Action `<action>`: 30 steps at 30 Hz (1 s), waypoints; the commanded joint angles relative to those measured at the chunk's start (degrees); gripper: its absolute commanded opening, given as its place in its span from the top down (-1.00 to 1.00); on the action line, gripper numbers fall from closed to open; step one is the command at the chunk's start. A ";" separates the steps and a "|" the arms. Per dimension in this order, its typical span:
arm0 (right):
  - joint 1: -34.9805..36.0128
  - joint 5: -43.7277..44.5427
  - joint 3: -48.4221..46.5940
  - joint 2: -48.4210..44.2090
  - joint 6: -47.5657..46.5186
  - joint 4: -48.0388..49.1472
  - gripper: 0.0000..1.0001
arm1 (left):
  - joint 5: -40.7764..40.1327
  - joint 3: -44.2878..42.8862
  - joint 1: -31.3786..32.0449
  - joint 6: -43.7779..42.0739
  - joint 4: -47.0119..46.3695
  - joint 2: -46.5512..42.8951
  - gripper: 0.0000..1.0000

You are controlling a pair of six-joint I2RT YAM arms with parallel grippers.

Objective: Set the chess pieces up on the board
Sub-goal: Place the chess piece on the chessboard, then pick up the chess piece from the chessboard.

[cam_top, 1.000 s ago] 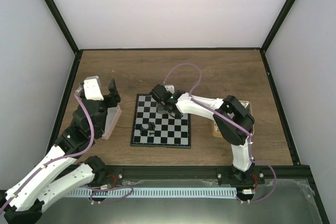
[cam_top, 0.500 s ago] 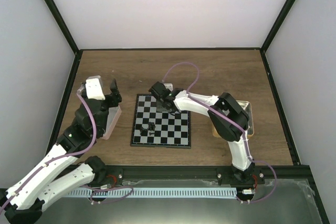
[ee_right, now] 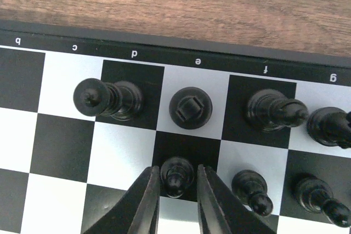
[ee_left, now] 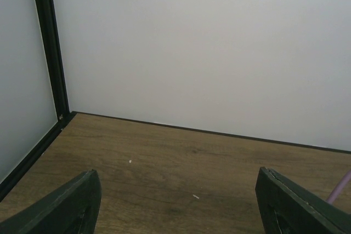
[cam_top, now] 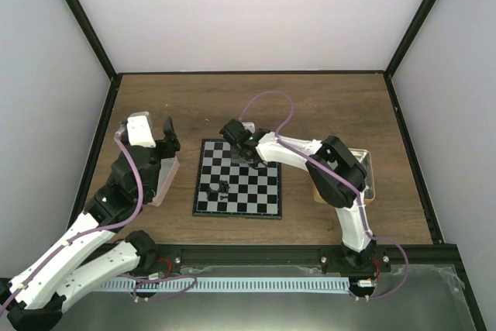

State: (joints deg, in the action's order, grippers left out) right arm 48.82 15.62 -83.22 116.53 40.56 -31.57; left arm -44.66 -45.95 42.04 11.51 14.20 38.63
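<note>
The board (cam_top: 232,203) lies mid-table, and the right wrist view shows its lettered far edge (ee_right: 60,135). Black chess pieces stand in its back row on d (ee_right: 109,98), e (ee_right: 190,108), f (ee_right: 271,110) and g (ee_right: 329,126). Two black pawns (ee_right: 249,189) stand in the second row. My right gripper (ee_right: 178,171) straddles another black pawn (ee_right: 176,175) upright on the dark e square, jaws slightly parted with a sliver of gap. My left gripper (ee_left: 184,206) is open over bare wood, held high by the pink tray (cam_top: 164,180).
A tan tray (cam_top: 364,184) sits at the right, mostly under my right arm. A couple of black pieces (cam_top: 222,187) are on the board's left middle. Dark frame posts and white walls close in the table.
My right gripper shifted slightly left along the board's far rows, and its jaws have parted a little around the pawn. The left arm has hardly moved.
</note>
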 commanded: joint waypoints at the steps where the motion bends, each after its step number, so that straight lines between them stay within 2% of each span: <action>1: -0.39 0.90 -2.17 -1.55 0.09 -0.55 0.55 | 0.20 0.34 -0.13 -0.44 -0.75 0.06 -0.58; 13: -0.39 -1.56 -0.10 -9.89 0.19 0.28 0.37 | 0.49 -0.12 -0.29 0.54 -0.10 0.41 -0.59; 21: 1.02 -10.00 13.33 -19.77 2.01 7.15 0.25 | 1.53 0.01 -0.23 1.07 -0.22 -0.36 -0.61; 30: 8.76 -13.27 22.36 -24.35 7.47 11.15 0.12 | 4.03 2.47 -0.22 1.61 -4.61 -0.98 -0.61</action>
State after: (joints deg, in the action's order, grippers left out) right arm 55.27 5.28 -62.76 94.21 45.19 -23.64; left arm -42.68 -43.92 42.00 12.71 12.47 37.65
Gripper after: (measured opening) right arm 0.431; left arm 0.807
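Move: The loose pile of black pieces, next for the empty right hand, lies about 12 cm back and 7 cm left, a centimetre or so below it, with a fallen piece some 4 cm farther left of the pile. The just-placed pawn stands right between the right fingertips; another pawn is 3 cm to the right, level with it, and the king 3 cm ahead. From the left hand the pile is roughly 17 cm right, 3 cm back and 31 cm down. Already loose around the placed pawn, the right fingers keep spreading as the hand lifts straight up off it by about 8 cm. It then swings back some 10 cm over the board towards the pile, sinking about 3 cm as it goes and rolling roughly 15 degrees, left side up; it touches nothing there yet. ##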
